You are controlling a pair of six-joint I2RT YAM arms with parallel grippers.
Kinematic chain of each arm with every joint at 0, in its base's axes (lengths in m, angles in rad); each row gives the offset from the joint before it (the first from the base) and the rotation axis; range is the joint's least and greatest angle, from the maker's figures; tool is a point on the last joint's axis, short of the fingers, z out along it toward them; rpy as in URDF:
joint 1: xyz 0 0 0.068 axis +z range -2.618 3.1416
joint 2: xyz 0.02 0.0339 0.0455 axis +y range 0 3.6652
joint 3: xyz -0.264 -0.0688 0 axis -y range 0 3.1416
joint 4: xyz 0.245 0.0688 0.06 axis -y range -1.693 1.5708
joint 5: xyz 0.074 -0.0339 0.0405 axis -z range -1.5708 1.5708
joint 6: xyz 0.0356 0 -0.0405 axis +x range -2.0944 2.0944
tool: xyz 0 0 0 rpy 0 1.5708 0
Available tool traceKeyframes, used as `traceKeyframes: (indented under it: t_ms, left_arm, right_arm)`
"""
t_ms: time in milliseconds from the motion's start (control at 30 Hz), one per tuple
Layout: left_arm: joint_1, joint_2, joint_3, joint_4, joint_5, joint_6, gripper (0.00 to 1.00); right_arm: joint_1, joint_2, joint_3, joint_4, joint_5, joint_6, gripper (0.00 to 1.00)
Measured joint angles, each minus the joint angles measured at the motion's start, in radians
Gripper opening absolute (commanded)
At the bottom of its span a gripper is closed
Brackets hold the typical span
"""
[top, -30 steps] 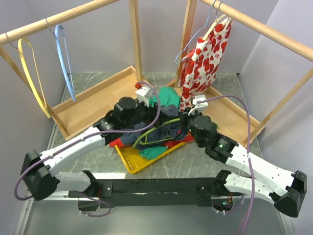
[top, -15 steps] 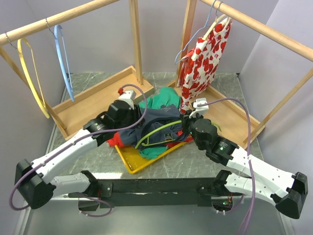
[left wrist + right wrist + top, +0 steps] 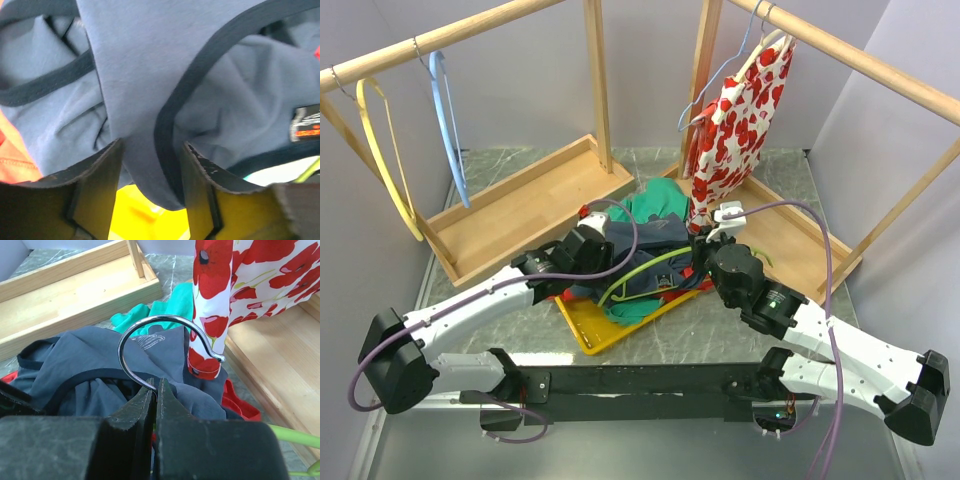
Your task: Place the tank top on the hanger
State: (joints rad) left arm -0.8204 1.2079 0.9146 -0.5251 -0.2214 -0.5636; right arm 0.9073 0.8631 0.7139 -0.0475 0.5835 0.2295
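Note:
The navy tank top [image 3: 655, 252] lies crumpled on a pile of clothes in the middle of the table. The lime-green hanger [image 3: 638, 268] curves across its near side. My left gripper [image 3: 610, 252] sits low at the pile's left. In the left wrist view its jaws [image 3: 152, 150] stand partly closed, with a loose, dark-trimmed fold of the tank top [image 3: 140, 75] between the fingers, not yet gripped. An orange label [image 3: 306, 125] shows at the right. My right gripper [image 3: 155, 385] is shut on the stem of the hanger's metal hook [image 3: 150, 322]; in the top view it [image 3: 700, 252] sits at the pile's right.
A yellow tray [image 3: 582, 325] holds the pile, with a green garment [image 3: 655, 205] and a red garment [image 3: 552, 290] in it. A white cloth with red flowers [image 3: 740, 120] hangs close behind my right gripper. Wooden racks carry a blue hanger [image 3: 450, 130] and a yellow hanger [image 3: 385, 150].
My left arm has drawn back from the far side of the pile and dropped low at its left, jaws narrowing round the fabric. The right arm has stayed put.

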Motion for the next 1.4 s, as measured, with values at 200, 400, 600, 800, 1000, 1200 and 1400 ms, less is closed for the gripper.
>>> traceKeyframes:
  t_ms: [200,400,600,800,1000,1200,1400]
  left_arm:
    - [-0.002,0.000,-0.023,-0.007,-0.015,-0.002,0.10]
    - [-0.003,-0.056,-0.052,-0.015,-0.029,-0.010,0.01]
    - [-0.004,-0.172,-0.069,-0.022,-0.049,-0.022,0.01]
    - [-0.004,-0.256,-0.073,-0.037,-0.066,-0.035,0.01]
    - [-0.004,-0.290,-0.066,-0.042,-0.047,-0.035,0.01]
    - [-0.004,-0.311,-0.037,-0.042,-0.002,-0.032,0.01]
    - [-0.004,-0.306,0.048,-0.024,0.024,-0.032,0.01]
  right_arm:
    - [0.000,0.000,0.000,0.001,0.024,0.000,0.00]
    - [0.001,0.003,0.000,-0.002,0.087,0.009,0.00]
    - [0.003,0.031,0.008,-0.011,0.163,0.023,0.00]
    - [0.005,0.067,0.023,-0.022,0.216,0.033,0.00]
    - [0.005,0.082,0.047,-0.032,0.247,0.040,0.00]
    - [0.005,0.099,0.084,-0.034,0.269,0.038,0.00]
    - [0.029,0.100,0.086,-0.019,0.260,0.031,0.00]
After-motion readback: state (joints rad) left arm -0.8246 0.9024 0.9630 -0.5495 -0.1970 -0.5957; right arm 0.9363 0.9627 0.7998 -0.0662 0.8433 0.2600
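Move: A shoulder strap of the tank top lies between my open left fingers, its middle about 2 cm below and 1 cm ahead of them. The green hanger's left end is some 7 cm back from that hand, the tank top's label about 12 cm right and 3 cm back, and the teal cloth roughly 15 cm ahead and 9 cm right. From my right hand, which holds the hanger by its hook, the strap lies about 20 cm left, 4 cm back and 12 cm lower. I dip my left hand about 1 cm, shut its fingers to pinch the dark-edged strap, and lift it some 12 cm, drawing slightly back while the wrist tips the fingers up and rolls left side down. My right hand keeps the hook pinched, easing 3 cm right and 2 cm forward as it swings the hanger about 15 degrees clockwise, then coming slightly back left and up. ##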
